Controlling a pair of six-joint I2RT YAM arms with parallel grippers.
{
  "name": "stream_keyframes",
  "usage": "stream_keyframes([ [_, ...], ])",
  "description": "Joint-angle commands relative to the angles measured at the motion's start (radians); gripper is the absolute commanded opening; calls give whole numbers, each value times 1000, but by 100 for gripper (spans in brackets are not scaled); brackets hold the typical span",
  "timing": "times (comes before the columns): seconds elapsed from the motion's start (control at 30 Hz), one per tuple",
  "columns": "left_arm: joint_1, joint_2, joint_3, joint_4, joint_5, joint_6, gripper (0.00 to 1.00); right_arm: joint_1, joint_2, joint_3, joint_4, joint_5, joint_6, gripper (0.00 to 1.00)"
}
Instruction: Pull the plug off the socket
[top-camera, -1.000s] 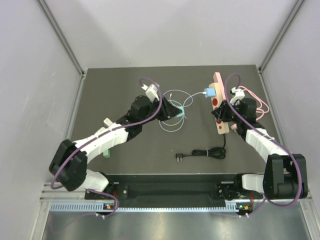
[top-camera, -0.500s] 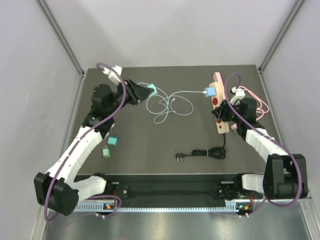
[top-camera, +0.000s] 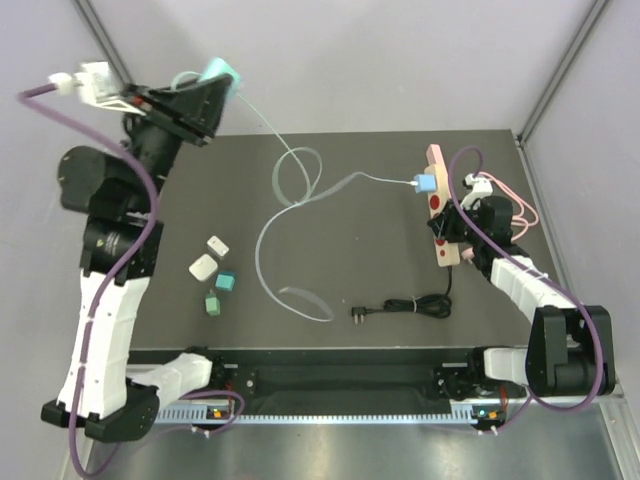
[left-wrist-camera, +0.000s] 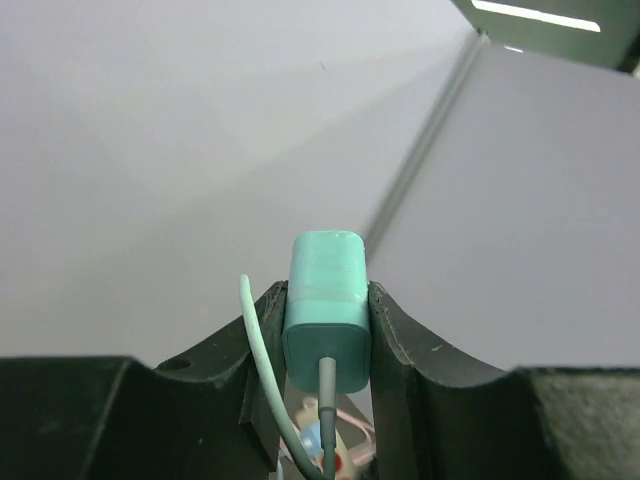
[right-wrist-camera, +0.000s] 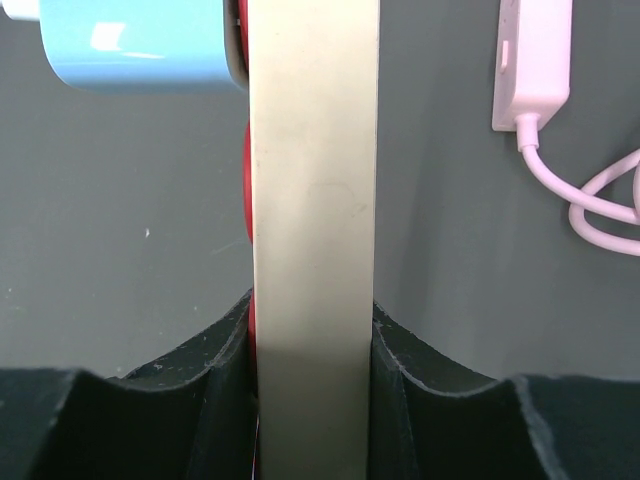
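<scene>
My left gripper (top-camera: 216, 82) is raised high over the table's far left corner, shut on a teal plug (top-camera: 220, 71). In the left wrist view the teal plug (left-wrist-camera: 327, 308) sits squeezed between the black fingers (left-wrist-camera: 392, 330), a grey lead leaving its near end. A pale cable (top-camera: 268, 240) trails from it down to the mat in loops. The beige socket strip (top-camera: 434, 158) lies at the right with a blue plug (top-camera: 425, 185) in it. My right gripper (top-camera: 447, 238) is shut on the socket strip (right-wrist-camera: 312, 190), with the blue plug (right-wrist-camera: 135, 45) at upper left.
Small white, teal and green adapters (top-camera: 215, 270) lie at the left of the mat. A coiled black cable (top-camera: 408, 306) lies near the front. A pink adapter (right-wrist-camera: 532, 70) with a pink cable (top-camera: 512, 200) lies right of the strip. Enclosure walls stand close around.
The left arm has swung up and to the left, carrying the teal plug off the mat and stretching its cable out. The right arm and socket strip have stayed put.
</scene>
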Motion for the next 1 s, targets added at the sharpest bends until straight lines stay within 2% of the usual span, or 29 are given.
stream_keyframes([
  [0.0,6,-47,109,-44,-223,130,0,-12,5,36,92,23,-10,0],
  [0.07,6,-68,145,-55,-330,178,0,-12,6,38,91,27,-13,0],
  [0.2,6,-93,174,-55,-421,228,0,-12,14,39,89,29,-13,0],
  [0.53,6,-79,200,-75,-472,268,0,-12,23,41,85,44,-19,0],
  [0.67,6,-58,203,-90,-410,219,0,-12,35,44,86,35,-19,0],
  [0.83,6,-50,107,-121,-455,261,0,-15,29,42,86,10,-19,0],
  [0.97,6,-50,-11,-100,-635,407,0,-15,34,44,86,-7,-16,0],
])
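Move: The teal plug already in the left hand, cable trailing, is held high over the left side of the table. Another teal plug lies some 59 cm below and 15 cm left of that hand, level with it fore and aft; the green plug is 6 cm nearer and 3 cm left of that one, a white plug 10 cm farther out and 3 cm left of it. From the right hand, which holds the strip, that lying teal plug is about 53 cm left, 8 back and 11 below. The held teal plug is swung left, up and back by about 10, 8 and 7 cm, trailing its cable away from the strip, then brought forward and down again to nearly its first height and reach, staying to the left. The left wrist turns some 30 degrees counter-clockwise and the fingers keep their grip. The right hand keeps hold of the strip, sinking slightly. ##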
